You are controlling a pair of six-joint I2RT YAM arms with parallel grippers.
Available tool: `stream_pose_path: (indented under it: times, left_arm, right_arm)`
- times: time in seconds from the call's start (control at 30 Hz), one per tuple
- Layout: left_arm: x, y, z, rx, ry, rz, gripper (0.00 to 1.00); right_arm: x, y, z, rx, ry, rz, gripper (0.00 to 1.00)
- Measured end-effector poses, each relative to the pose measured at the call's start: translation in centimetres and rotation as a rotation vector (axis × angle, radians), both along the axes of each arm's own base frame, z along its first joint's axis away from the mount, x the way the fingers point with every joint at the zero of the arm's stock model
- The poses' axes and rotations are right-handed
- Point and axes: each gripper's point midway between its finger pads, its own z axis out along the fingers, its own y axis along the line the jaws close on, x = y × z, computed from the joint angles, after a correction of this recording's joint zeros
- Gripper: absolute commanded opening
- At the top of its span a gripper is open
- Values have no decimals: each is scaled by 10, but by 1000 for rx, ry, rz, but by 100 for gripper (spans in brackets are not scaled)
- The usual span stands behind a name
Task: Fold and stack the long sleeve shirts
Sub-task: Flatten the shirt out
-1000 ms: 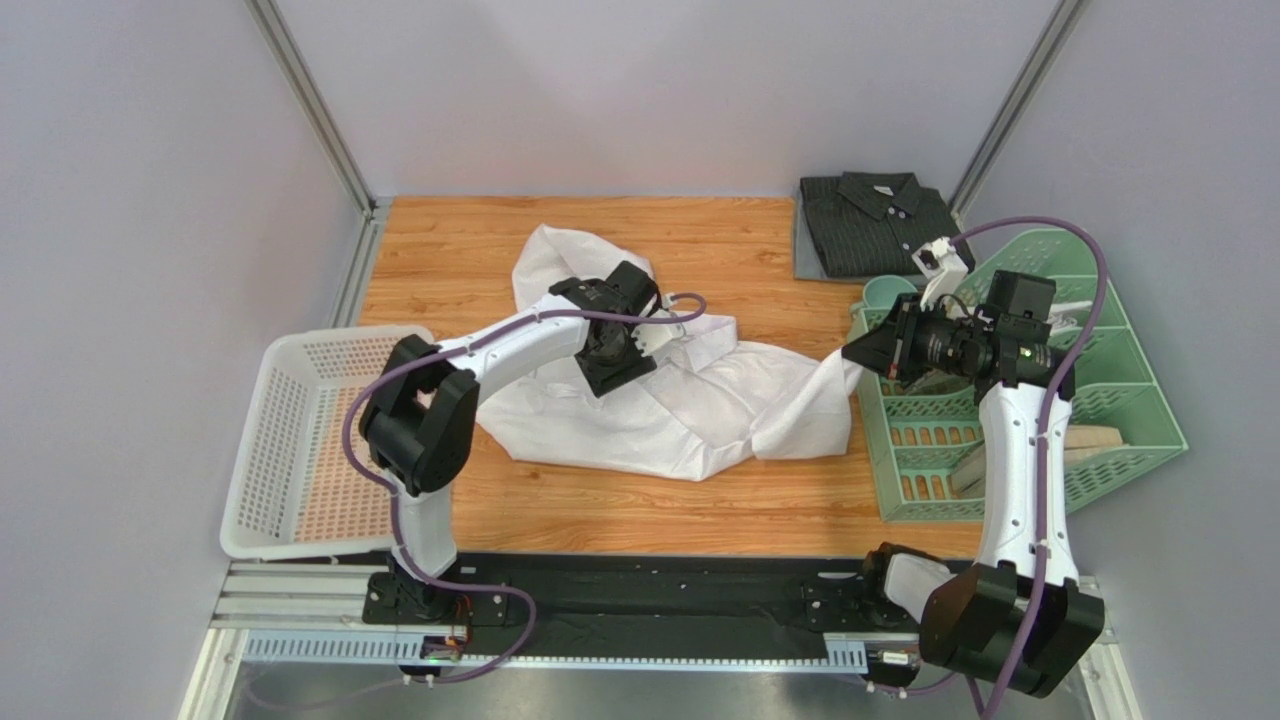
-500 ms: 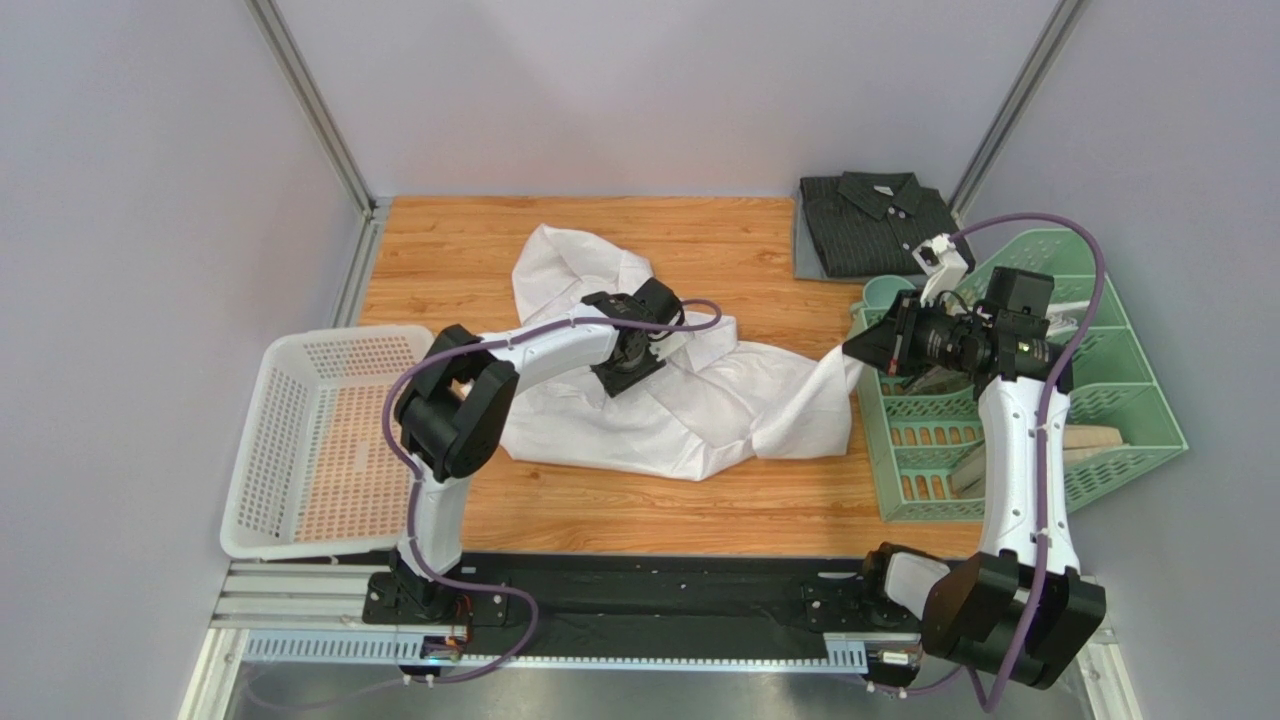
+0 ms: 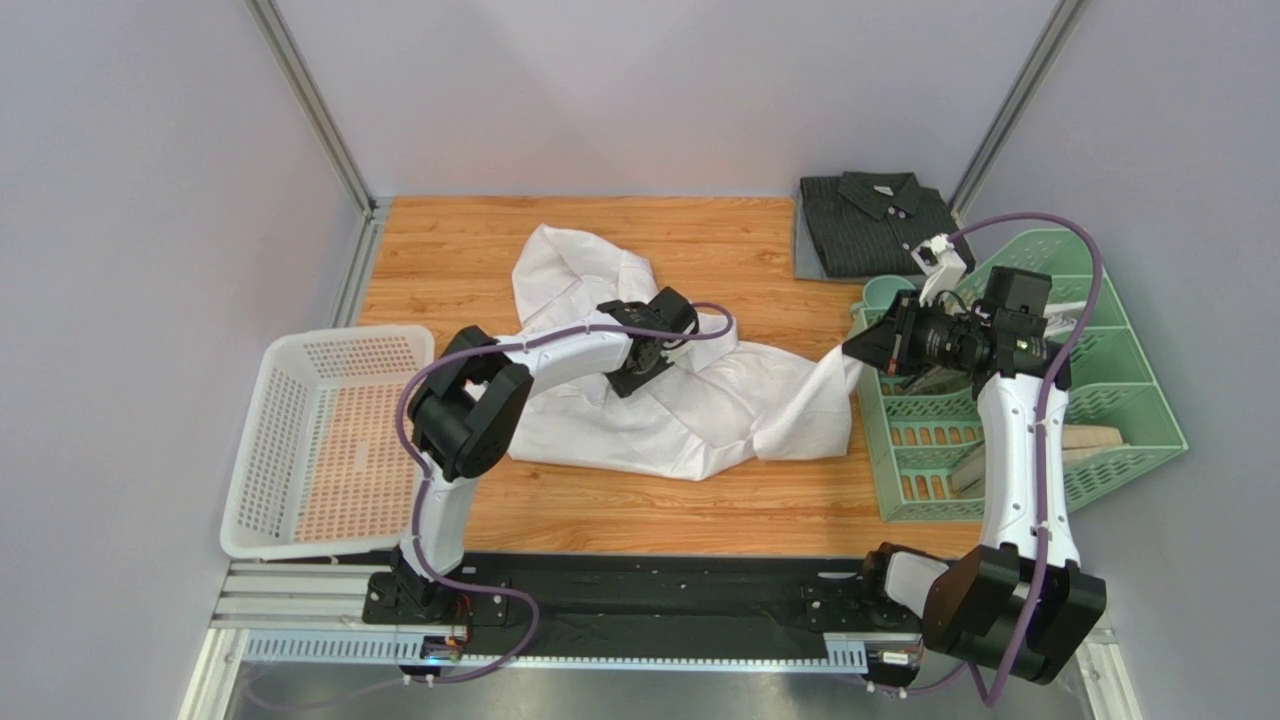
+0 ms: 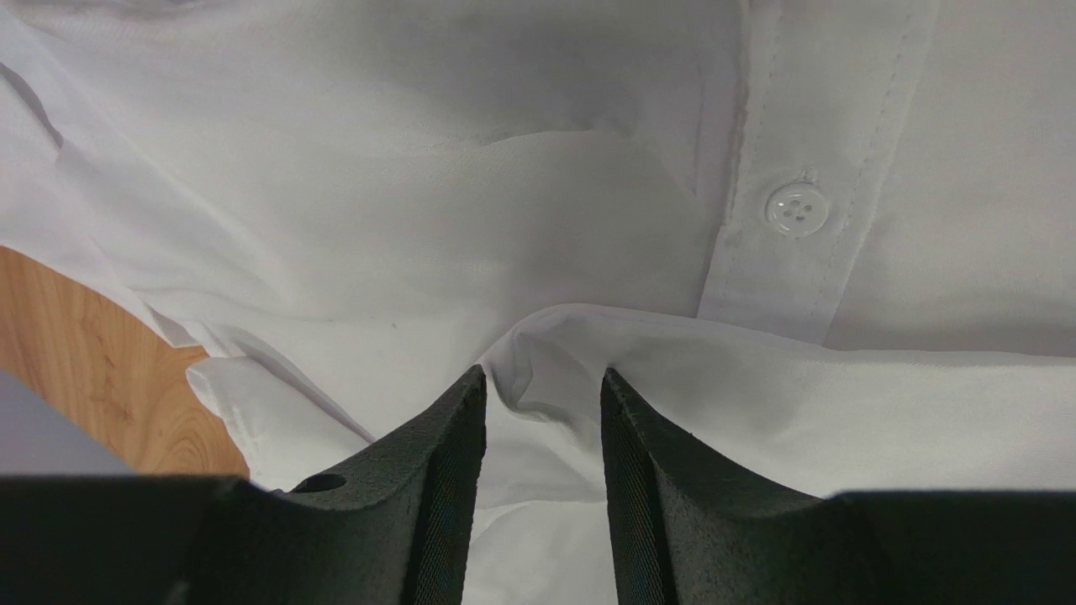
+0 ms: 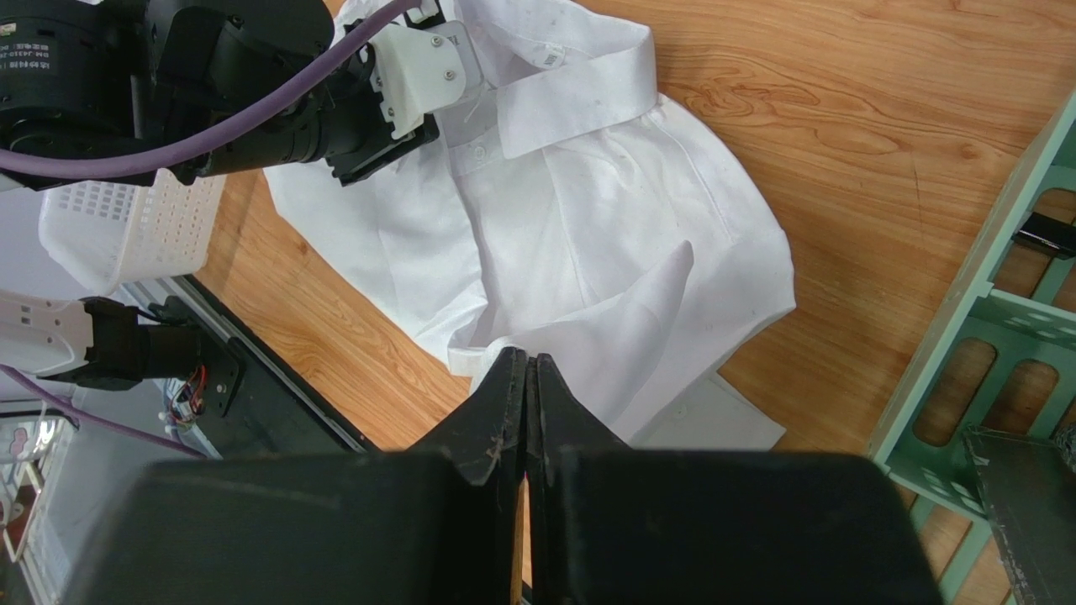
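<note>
A crumpled white long sleeve shirt [image 3: 706, 405] lies spread across the middle of the wooden table [image 3: 451, 248]. A dark striped shirt [image 3: 872, 222] sits folded at the back right corner. My left gripper [image 3: 637, 366] is down on the white shirt near its button placket [image 4: 796, 208]. Its jaws stand apart, with a raised fold of white cloth [image 4: 556, 340] between the fingertips [image 4: 470, 391]. My right gripper [image 3: 860, 348] is shut on the shirt's right edge, and the cloth [image 5: 606, 315] rises in a peak to its tips [image 5: 527, 359].
A green slatted rack [image 3: 1120, 405] with some items stands at the right, just behind my right gripper. A white mesh basket [image 3: 301, 435] sits at the left table edge. Grey walls close in the back and sides.
My left gripper has slid right across the white shirt toward its centre and its jaws have narrowed around a fold. The right arm has held still.
</note>
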Motion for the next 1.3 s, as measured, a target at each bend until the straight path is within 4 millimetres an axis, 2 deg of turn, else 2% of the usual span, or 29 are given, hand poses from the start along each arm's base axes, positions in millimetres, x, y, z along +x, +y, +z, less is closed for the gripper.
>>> stream_pose_path:
  times: [0.17, 0.33, 0.57, 0.7, 0.73, 0.87, 0.9, 0.93, 1.2, 1.27, 1.3]
  left_arm:
    - [1, -4, 1, 7, -18, -4, 45]
    - [5, 2, -3, 30, -33, 9, 43]
    - [11, 34, -6, 70, -63, 45, 39]
    - [12, 44, -2, 82, -73, 59, 31]
    - [12, 44, -1, 82, -76, 55, 25]
    - [13, 43, 7, 72, -90, 43, 17]
    - [13, 43, 8, 68, -93, 43, 13]
    - [13, 42, 9, 63, -93, 39, 0]
    - [6, 41, 18, -27, -17, 30, 0]
    - [5, 47, 28, -69, 8, 40, 0]
    - [6, 53, 40, -100, 16, 43, 0]
  right_arm:
    - [1, 0, -1, 0, 3, 0, 0]
    - [1, -1, -2, -1, 4, -2, 0]
    - [2, -1, -3, -1, 8, -3, 0]
    - [2, -1, -3, -1, 10, -3, 0]
    - [2, -1, -3, -1, 10, -3, 0]
    - [2, -1, -3, -1, 10, -2, 0]
    - [2, -1, -3, -1, 10, -2, 0]
    - [2, -1, -3, -1, 10, -2, 0]
    - [3, -1, -3, -1, 10, -3, 0]
    - [6, -3, 1, -6, 2, -6, 0]
    - [9, -4, 6, -13, -7, -11, 0]
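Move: The shirt's folded hem edge lies right at the left fingertips, about 1 cm to their right and 1 cm below. From the left hand, the buttoned placket is roughly 6 cm back and 5 cm to the right, the collar some 5 cm ahead and 8 cm right, and the spread sleeve about 15 cm ahead and 8 cm left, all on the table. From the raised right hand, that hem edge is roughly 25 cm left, 7 cm ahead and 20 cm below. The left hand, fingers half open and straddling the folded hem edge, dips slightly forward into the cloth and sweeps about 4 cm to its left, dragging the edge away from the placket. It then shuts its fingers to pinch the edge and lifts it some 4 cm above the starting height, edging a little farther left at the end, while the right hand stays nearly still with its shut fingers keeping the far end of the shirt raised. ##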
